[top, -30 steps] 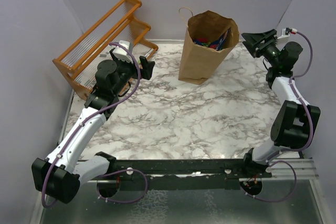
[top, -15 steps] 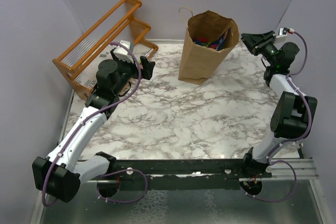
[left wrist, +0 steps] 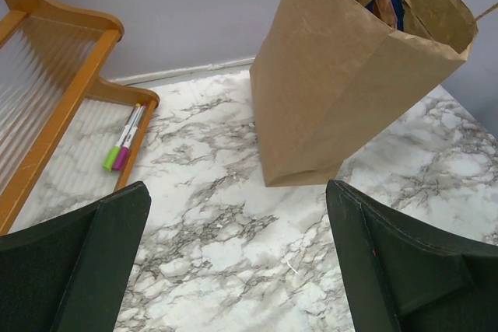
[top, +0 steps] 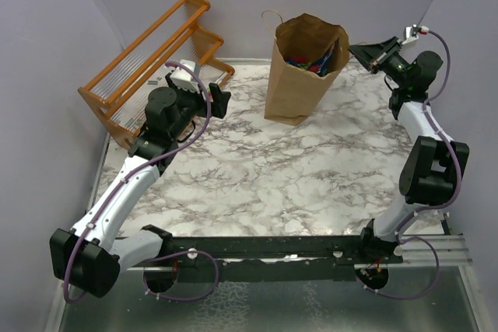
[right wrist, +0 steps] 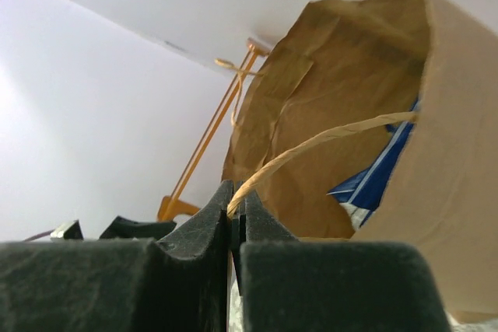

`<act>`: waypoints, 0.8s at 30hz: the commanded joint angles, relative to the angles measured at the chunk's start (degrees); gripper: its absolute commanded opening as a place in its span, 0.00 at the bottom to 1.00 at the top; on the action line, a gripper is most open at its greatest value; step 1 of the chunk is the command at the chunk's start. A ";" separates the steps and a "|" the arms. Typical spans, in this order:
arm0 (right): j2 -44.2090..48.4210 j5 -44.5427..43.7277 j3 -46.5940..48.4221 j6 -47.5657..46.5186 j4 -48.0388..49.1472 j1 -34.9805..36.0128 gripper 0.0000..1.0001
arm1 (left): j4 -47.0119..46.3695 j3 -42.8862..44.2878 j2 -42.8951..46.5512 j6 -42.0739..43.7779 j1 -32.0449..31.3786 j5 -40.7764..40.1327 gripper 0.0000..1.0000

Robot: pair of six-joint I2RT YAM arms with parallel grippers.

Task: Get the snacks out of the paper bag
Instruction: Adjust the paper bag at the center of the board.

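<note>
The brown paper bag (top: 294, 87) stands upright at the back of the marble table (top: 272, 176), mouth open. Colourful snacks (top: 311, 61) lie inside it; a dark blue packet (right wrist: 373, 180) shows in the right wrist view and at the bag's mouth (left wrist: 387, 5) in the left wrist view. My right gripper (top: 355, 49) is at the bag's right rim, shut on the thin twisted paper handle (right wrist: 327, 141), which runs between the closed jaws (right wrist: 237, 209). My left gripper (top: 222, 99) hovers left of the bag (left wrist: 334, 91), open and holding nothing (left wrist: 237, 192).
An orange wooden rack (top: 148, 60) stands at the back left, close to the left arm. Two markers (left wrist: 120, 145), green and pink, lie on its lower shelf. Walls close in the table at the back and on both sides.
My right gripper moved left and up to the bag's rim and closed on the handle. The bag's top shifted slightly left. The left arm barely moved.
</note>
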State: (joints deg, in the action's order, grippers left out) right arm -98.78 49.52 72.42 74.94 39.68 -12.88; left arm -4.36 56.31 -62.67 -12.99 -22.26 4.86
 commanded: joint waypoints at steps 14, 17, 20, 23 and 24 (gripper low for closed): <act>-0.83 1.86 16.17 -10.62 -15.66 20.10 0.01 | -0.15 0.28 1.89 -0.06 -0.51 -2.32 0.99; -2.12 1.37 17.53 -9.21 -14.66 24.72 0.01 | 0.27 0.55 2.26 0.71 -0.46 -3.01 0.99; -2.85 1.07 18.51 -8.59 -13.41 29.04 0.01 | 1.44 1.01 2.74 1.80 -0.04 -5.22 0.99; -3.16 1.38 18.70 -8.51 -13.30 32.91 0.01 | 1.70 1.01 3.32 2.08 0.51 -6.58 0.99; -2.96 1.76 18.41 -8.49 -13.28 33.97 0.01 | 1.72 1.14 3.47 2.04 0.67 -6.57 0.99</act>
State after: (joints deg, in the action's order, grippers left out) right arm -102.04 50.87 88.25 65.36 23.57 16.78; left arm -3.36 56.31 -61.01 -12.03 -22.26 1.26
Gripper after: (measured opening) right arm 0.019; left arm 0.992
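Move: The paper bag, whose right handle the right fingers already pinch, has its middle about 11 cm to the left of that hand, level with it in reach and some 16 cm below. The snacks sit inside the bag, roughly 10 cm left, straight across and 10 cm below the hand; the free handle rises about 21 cm left and 8 cm farther out, level in height. From the left hand the bag is some 13 cm ahead, 25 cm to the right and 16 cm lower. Held by its right handle, the bag is drawn across the board by the right hand, which sweeps about 24 cm left, curving back some 7 cm towards the robot and rising a little, from beside the bag to above the near part of its mouth. The closed fingers keep the handle pinched while the wrist swings roughly 30 degrees counter-clockwise. ##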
